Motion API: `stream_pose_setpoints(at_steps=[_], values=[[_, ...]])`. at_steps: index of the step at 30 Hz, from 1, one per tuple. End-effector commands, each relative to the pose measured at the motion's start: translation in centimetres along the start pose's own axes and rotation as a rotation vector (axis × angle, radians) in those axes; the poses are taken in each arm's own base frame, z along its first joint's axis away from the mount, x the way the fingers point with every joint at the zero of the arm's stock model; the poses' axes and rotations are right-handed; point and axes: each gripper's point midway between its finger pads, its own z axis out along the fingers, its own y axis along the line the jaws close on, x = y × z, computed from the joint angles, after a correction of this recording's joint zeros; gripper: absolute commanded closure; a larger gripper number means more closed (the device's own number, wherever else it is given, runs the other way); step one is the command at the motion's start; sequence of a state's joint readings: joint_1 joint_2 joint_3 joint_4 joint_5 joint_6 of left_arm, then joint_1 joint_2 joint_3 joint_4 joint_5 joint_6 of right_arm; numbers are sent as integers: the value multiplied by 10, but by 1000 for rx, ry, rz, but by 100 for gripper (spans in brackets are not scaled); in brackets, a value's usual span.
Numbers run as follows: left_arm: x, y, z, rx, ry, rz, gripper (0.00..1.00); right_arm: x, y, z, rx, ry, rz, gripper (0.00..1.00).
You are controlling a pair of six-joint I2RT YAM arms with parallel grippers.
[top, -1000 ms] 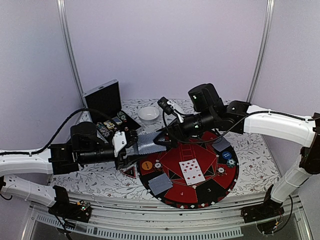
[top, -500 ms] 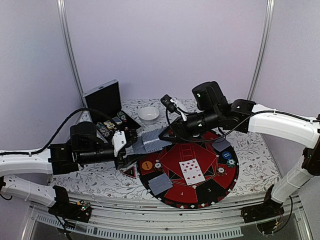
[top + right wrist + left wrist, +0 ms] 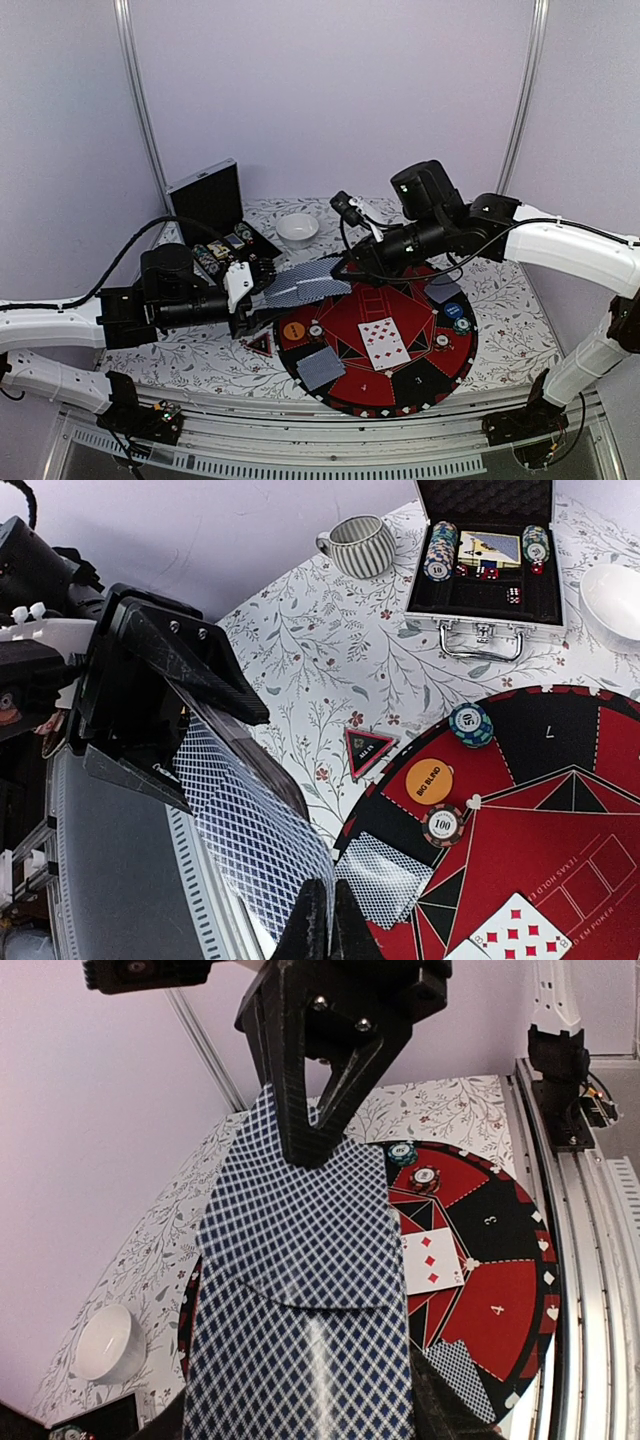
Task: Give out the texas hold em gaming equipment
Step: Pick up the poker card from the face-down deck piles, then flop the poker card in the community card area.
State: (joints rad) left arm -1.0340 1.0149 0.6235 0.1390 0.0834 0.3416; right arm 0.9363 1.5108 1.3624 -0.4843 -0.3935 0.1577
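My left gripper [image 3: 256,290] is shut on a deck of playing cards [image 3: 300,1360], held backs up over the mat's left edge. My right gripper [image 3: 322,920] is shut on the far edge of the top card [image 3: 300,1220], which is slid partway off the deck and bends between the two grippers. On the red-and-black mat [image 3: 400,385] lie a face-up diamonds card [image 3: 383,342], face-down cards [image 3: 320,367] [image 3: 443,290], an orange button [image 3: 429,780], a blue button [image 3: 453,310] and poker chips [image 3: 442,825] [image 3: 471,724].
The open silver case [image 3: 490,560] with chips stands at the back left, with a striped mug [image 3: 360,545] to its left in the right wrist view. A white bowl [image 3: 297,228] sits behind the mat. A black "all in" triangle [image 3: 368,748] lies by the mat's edge.
My right gripper has shut on the top card and drawn it to the right, off the deck. The left gripper and deck have stayed put.
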Motion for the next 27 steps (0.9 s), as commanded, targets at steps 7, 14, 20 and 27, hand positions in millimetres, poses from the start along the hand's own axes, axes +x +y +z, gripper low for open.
stream_pose_setpoints(at_steps=[7, 14, 20, 27], values=[[-20, -2, -1, 15, -68, 7, 48, -23, -5, -53, 81, -79, -2, 98], [-22, 0, -1, 9, -71, 6, 48, -32, -60, -111, 299, -130, 95, 98], [-22, 0, -2, 7, -72, 4, 48, 21, -163, -128, 688, 31, 304, 98], [-21, 0, -2, 8, -70, 4, 48, 70, -232, -118, 1026, 335, 357, 98]])
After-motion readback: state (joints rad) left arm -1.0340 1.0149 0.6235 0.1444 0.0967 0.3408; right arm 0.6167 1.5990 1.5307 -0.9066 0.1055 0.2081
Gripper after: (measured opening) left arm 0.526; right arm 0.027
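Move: The card already in the right fingers still overlaps the deck, some 12 cm to that hand's left and 2 cm nearer. It heads for the face-down card on the mat's right, about 21 cm ahead, 16 cm right and 25 cm below; the small-blind button lies 6 cm nearer and 3 cm farther right of that card. From the left hand, that card is roughly 24 cm ahead, 45 cm right, 23 cm below. Still pinching the card, the right hand draws it about 17 cm right off the deck, swings forward, then dips. ##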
